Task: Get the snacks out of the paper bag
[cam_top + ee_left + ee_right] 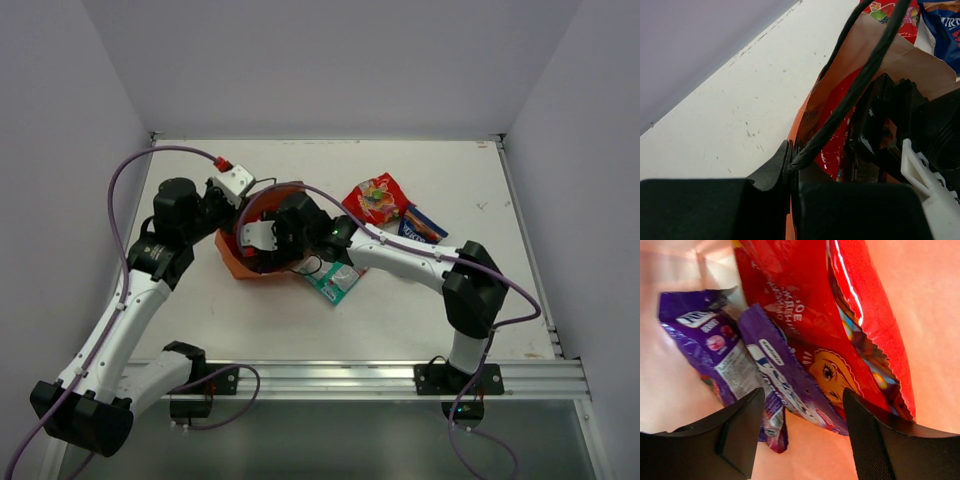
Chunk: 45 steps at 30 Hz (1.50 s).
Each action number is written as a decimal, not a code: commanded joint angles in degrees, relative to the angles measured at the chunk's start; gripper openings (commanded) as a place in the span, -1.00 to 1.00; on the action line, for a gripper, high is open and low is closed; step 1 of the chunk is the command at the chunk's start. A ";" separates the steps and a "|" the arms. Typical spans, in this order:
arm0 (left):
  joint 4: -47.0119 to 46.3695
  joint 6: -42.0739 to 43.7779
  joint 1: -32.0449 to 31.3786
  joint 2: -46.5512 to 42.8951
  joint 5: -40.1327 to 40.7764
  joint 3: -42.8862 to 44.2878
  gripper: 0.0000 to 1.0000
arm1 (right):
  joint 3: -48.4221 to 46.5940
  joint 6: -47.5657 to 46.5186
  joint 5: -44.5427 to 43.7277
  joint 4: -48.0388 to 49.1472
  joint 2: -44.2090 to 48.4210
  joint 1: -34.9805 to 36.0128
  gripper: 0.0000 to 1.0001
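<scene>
The orange paper bag (238, 262) stands left of centre with its mouth facing up. My left gripper (236, 196) is shut on the bag's rim and thin black handle (855, 85), holding the mouth up. Reaching into the bag, my right gripper (262, 238) stands open. Inside, the right wrist view shows a red packet (805, 305) and two purple packets (700, 340) (785, 382) against the bag wall (920, 315); my open right gripper (802, 415) has the nearer purple packet's lower edge between its fingers, not clamped. Outside lie a red snack (375, 198), a blue one (420, 222) and a teal-white one (333, 282).
White walls close in the table (480, 300) on three sides. A metal rail (350, 378) runs along the near edge. My right arm's cable (400, 240) arcs over the bag towards the packets on the table.
</scene>
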<state>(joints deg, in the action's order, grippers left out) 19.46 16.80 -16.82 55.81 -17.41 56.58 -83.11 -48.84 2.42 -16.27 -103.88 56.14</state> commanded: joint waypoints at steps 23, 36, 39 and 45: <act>-3.73 0.43 -1.20 -2.37 3.16 1.61 -1.00 | -0.22 3.39 4.61 6.86 7.44 -1.47 -1.00; -6.19 -0.71 -1.20 -2.73 13.44 0.73 -1.00 | 0.58 9.55 6.82 9.68 24.75 -2.17 -1.00; -6.54 -1.41 -1.20 -2.02 15.90 0.90 -1.00 | 0.76 13.23 4.71 11.08 30.54 -3.22 -1.00; -6.72 -3.08 -1.20 -0.97 20.04 1.52 -1.00 | 3.03 23.25 -5.73 11.79 38.30 -13.39 -1.00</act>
<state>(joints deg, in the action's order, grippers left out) 19.38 14.98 -17.76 55.02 -1.83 56.38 -80.58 -32.36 4.82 -10.61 -70.11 48.45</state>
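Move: The purple packet to be taken lies down in the bag, about 3 cm ahead of the right hand's open fingers, 1 cm left and 6 below. The red packet leans beyond it, 5 cm ahead and 3 left of the hand, and a second purple one sits just nearer the robot, 1 cm back and 2 left. Outside, the green packet lies some 15 cm right, about level. From the left hand, the first purple packet is 6 cm right, 2 back and 17 below. The purple packet gets pinched as the right fingers sink about 4 cm and edge 2 cm forward, then shut; the hand pulls it up quickly out of the bag by nearly 30 cm, drifting back and then swinging right, its fingers tilting up some 40 degrees. The left keeps its pinch on the bag's rim, late on easing it left and a bit forward with a slight counter-clockwise turn. ##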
